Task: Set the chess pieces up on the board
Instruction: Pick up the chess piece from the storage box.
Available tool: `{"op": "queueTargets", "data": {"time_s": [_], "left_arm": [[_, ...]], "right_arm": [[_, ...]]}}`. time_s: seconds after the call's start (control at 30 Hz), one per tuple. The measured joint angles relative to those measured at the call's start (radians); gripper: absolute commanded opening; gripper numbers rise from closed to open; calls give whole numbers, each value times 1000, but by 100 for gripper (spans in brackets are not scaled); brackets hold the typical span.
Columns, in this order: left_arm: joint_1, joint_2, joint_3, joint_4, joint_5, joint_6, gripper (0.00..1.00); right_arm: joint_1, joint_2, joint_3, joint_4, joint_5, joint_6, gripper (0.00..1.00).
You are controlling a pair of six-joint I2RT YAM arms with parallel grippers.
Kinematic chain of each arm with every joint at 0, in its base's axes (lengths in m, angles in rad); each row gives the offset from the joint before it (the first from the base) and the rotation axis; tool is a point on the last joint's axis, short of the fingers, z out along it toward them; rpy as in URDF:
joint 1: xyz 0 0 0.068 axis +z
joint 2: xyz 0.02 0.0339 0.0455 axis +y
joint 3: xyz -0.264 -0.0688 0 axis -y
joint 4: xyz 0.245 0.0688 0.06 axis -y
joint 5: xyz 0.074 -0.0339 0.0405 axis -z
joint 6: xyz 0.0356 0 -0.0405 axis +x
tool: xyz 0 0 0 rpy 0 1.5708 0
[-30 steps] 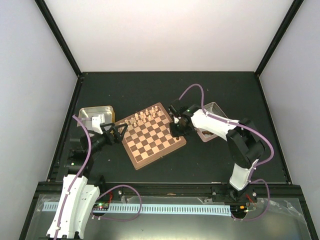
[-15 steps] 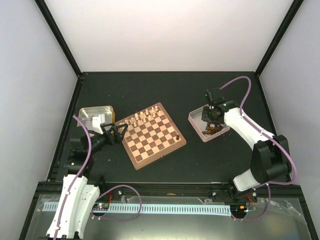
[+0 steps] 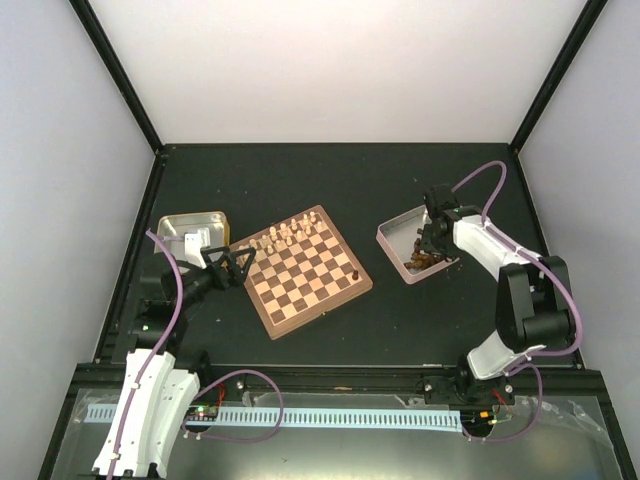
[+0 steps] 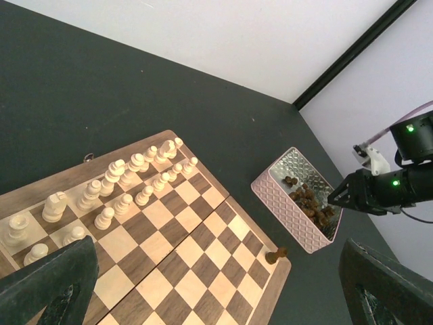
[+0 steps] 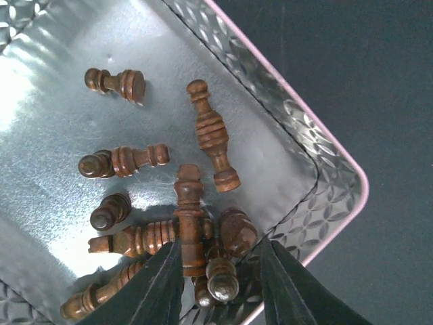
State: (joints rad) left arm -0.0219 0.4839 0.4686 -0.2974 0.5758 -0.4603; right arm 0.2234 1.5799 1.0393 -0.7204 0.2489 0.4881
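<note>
The chessboard (image 3: 303,272) lies mid-table; it also shows in the left wrist view (image 4: 189,271). Cream pieces (image 3: 285,236) stand in two rows along its far-left edge (image 4: 115,193). One dark pawn (image 3: 357,273) stands at the board's right corner (image 4: 275,255). The remaining dark pieces (image 5: 196,217) lie heaped in the pinkish-sided tin (image 3: 392,252). My right gripper (image 3: 430,238) is open, down inside that tin, its fingers (image 5: 162,284) straddling several dark pieces (image 5: 220,274). My left gripper (image 3: 232,266) is open and empty at the board's left edge.
A gold-sided tin (image 3: 172,228) stands left of the board, behind my left gripper. The pinkish tin's wall (image 4: 291,210) stands right of the board. The dark mat ends at a white wall at the back.
My right arm has left the board, where the dark pawn now stands, swung right to the pinkish tin and brought its open gripper among the dark pieces. The left arm has not moved.
</note>
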Motion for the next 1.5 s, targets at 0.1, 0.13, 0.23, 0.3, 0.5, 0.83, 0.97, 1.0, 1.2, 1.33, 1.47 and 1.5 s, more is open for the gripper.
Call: {"op": "queueTargets", "data": {"time_s": [0.1, 0.13, 0.23, 0.3, 0.5, 0.83, 0.97, 1.0, 1.2, 1.33, 1.47, 1.5], "left_arm": [[0, 0, 0, 0, 0, 0, 99], [0, 0, 0, 0, 0, 0, 99], [0, 0, 0, 0, 0, 0, 99], [0, 0, 0, 0, 0, 0, 99], [0, 0, 0, 0, -1, 0, 99], [0, 0, 0, 0, -1, 0, 99], [0, 0, 0, 0, -1, 0, 99], [0, 0, 0, 0, -1, 0, 99], [0, 0, 0, 0, -1, 0, 99], [0, 0, 0, 0, -1, 0, 99], [0, 0, 0, 0, -1, 0, 99], [-1, 0, 0, 0, -1, 0, 99]], "right_arm": [[-1, 22, -5, 7, -12, -10, 26], [-2, 28, -7, 10, -16, -15, 25], [-2, 50, -13, 18, -24, -21, 21], [-3, 51, -13, 24, -24, -23, 18], [-6, 52, -13, 42, -31, -29, 7], [-6, 51, -16, 41, -51, -27, 25], [-6, 34, -34, 29, -45, -21, 27], [-6, 26, -39, 23, -44, -21, 27], [-6, 19, -48, 18, -43, -16, 15], [-6, 19, -51, 18, -44, -9, 8], [-6, 19, -52, 32, -52, -13, 6], [-6, 19, -52, 40, -61, -15, 6]]}}
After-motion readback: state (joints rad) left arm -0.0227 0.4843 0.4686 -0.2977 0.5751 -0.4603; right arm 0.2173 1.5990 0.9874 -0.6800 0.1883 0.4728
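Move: The round-headed dark chess piece in the storage box's pile lies about 3 cm below the right fingertips and 1 cm back. A squat dark piece beside it is roughly 1 cm ahead and 1 cm right of the hand; a long dark piece lies about 2 cm ahead and 1 cm left, both some 3 cm below. From the left hand the round-headed piece is about 44 cm right, 8 cm ahead and 19 cm down. Down about 2 cm into the pile goes the right hand, its fingers closing nearly shut. It reopens partway, drawing back about 1.5 cm at that depth, then closes again and eases forward slightly at the end. The fingers now straddle the round-headed piece's head, pinching it. ##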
